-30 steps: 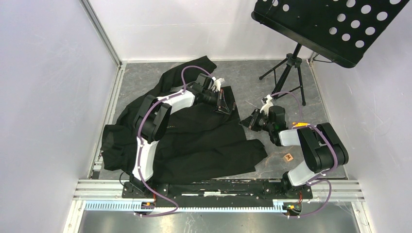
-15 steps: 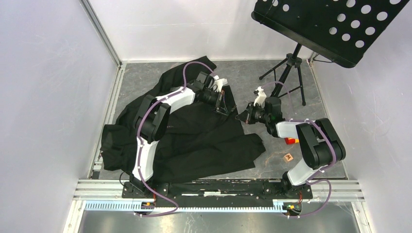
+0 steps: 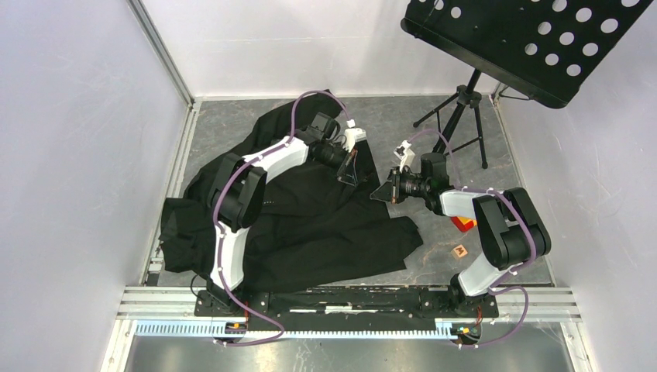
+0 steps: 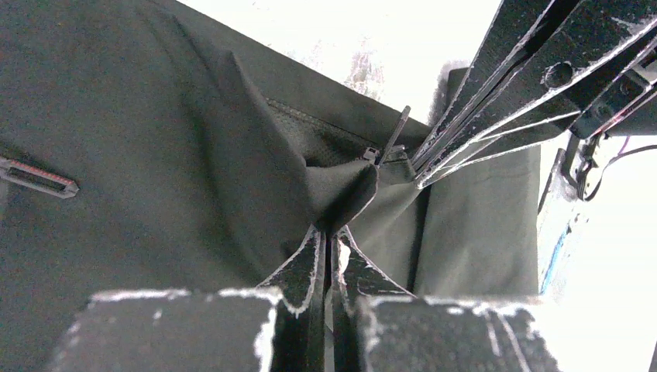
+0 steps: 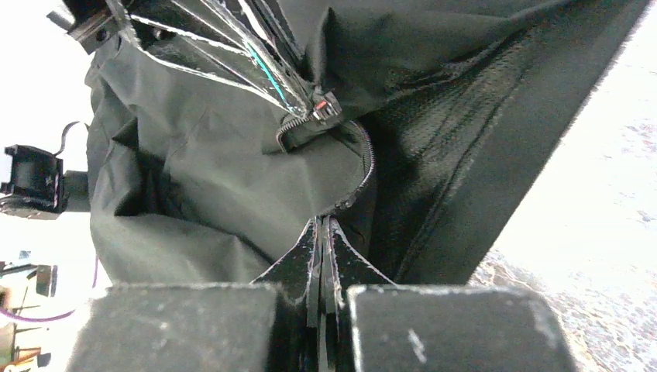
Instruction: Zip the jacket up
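Observation:
The black jacket [image 3: 310, 225] lies crumpled over the left and middle of the floor. My left gripper [image 3: 349, 177] is at its far right edge, shut on a raised fold of the jacket [image 4: 155, 155]; the left gripper [image 4: 331, 232] pinches that fold just below the zipper slider [image 4: 380, 153]. My right gripper [image 3: 377, 194] is close beside it, shut on the jacket [image 5: 194, 178] edge. In the right wrist view the right gripper [image 5: 321, 225] grips next to the curved zipper teeth [image 5: 366, 159]. Each wrist view shows the other arm's fingers [image 4: 496, 93] [image 5: 209, 46] reaching in from above.
A black perforated music stand [image 3: 527, 39] on a tripod [image 3: 457, 108] stands at the back right. A small wooden block [image 3: 461, 252] and a red-orange object [image 3: 463, 225] lie by the right arm. White walls enclose the floor on three sides.
My right gripper has moved slightly left toward the left gripper and is shut on the jacket's edge. The left gripper has shifted slightly, still holding its fold.

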Controlling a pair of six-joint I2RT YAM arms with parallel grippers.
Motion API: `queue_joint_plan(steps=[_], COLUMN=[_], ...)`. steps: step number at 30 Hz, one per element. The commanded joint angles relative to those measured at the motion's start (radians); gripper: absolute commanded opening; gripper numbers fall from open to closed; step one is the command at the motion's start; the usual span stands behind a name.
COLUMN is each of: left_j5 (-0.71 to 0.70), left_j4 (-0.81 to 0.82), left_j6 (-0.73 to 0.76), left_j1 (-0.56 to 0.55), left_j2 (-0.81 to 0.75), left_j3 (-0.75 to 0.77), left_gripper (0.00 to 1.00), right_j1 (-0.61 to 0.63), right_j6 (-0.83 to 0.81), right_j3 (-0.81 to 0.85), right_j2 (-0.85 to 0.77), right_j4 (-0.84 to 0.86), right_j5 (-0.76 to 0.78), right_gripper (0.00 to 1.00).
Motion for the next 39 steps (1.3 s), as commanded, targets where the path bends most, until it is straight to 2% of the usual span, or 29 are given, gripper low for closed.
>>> queue_joint_plan(steps=[1, 7, 12, 15, 17, 20, 26, 28, 31, 35, 38, 39], left_j5=[0.084, 0.249, 0.247, 0.207, 0.184, 0.170, 0.141, 0.107, 0.061, -0.035, -0.094, -0.101], left_j4=[-0.016, -0.052, -0.142, -0.142, -0.126, -0.059, 0.051, 0.107, 0.156, 0.181, 0.171, 0.171], left_j6=[0.163, 0.272, 0.346, 0.319, 0.284, 0.219, 0.065, -0.018, -0.143, -0.275, -0.355, -0.376], left_j1=[0.008, 0.039, 0.049, 0.050, 0.049, 0.049, 0.046, 0.046, 0.044, 0.037, 0.037, 0.035], left_j2=[-0.067, -0.051, -0.033, -0.030, -0.032, -0.043, -0.046, -0.045, -0.034, -0.029, -0.022, -0.018], left_j3=[-0.014, -0.001, 0.023, 0.026, 0.025, 0.003, -0.008, -0.017, -0.014, -0.024, -0.029, -0.028], left_gripper=[0.02, 0.02, 0.02, 0.02, 0.02, 0.02, 0.02, 0.02, 0.02, 0.02, 0.02, 0.02], right_j1=[0.010, 0.017, 0.018, 0.020, 0.025, 0.037, 0.060, 0.083, 0.114, 0.143, 0.162, 0.171], right_j6=[-0.006, 0.013, 0.000, -0.078, -0.105, -0.075, 0.102, 0.127, 0.152, 0.182, 0.268, 0.320], right_j3=[0.005, 0.001, -0.005, 0.025, 0.032, 0.010, -0.095, -0.113, -0.089, -0.023, -0.008, -0.003], right_j2=[-0.002, 0.022, 0.021, 0.013, 0.003, -0.009, -0.044, -0.076, -0.122, -0.167, -0.204, -0.215], right_j4=[0.042, 0.107, 0.136, 0.008, -0.053, -0.041, 0.127, 0.121, -0.012, -0.210, -0.296, -0.329], right_j5=[-0.108, -0.161, -0.152, -0.037, 0.068, 0.214, 0.393, 0.480, 0.649, 0.797, 0.867, 0.892], right_gripper=[0.00, 0.00, 0.00, 0.03, 0.06, 0.09, 0.29, 0.36, 0.49, 0.56, 0.62, 0.61])
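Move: My right fingers are shut on the free end of the zipper tape. The slider stands about 4 cm ahead of them, 2 cm to their left and a touch higher. The jacket's hem edge runs some 3 cm to this hand's right and 5 cm below, and the sleeve cuff lies about 11 cm back and 8 cm right. My left hand already pinches the fold beside the slider, which sits roughly 3 cm to its right. I draw both hands together slightly back and to the left, lifting about a centimetre. Then my right hand dips some 5 cm, opens wide to let the tape go, and backs off to the right about 5 cm, turning clockwise some 35 degrees. My left hand keeps its pinch and carries the fold forward nearly 4 cm, swinging back counter-clockwise. ##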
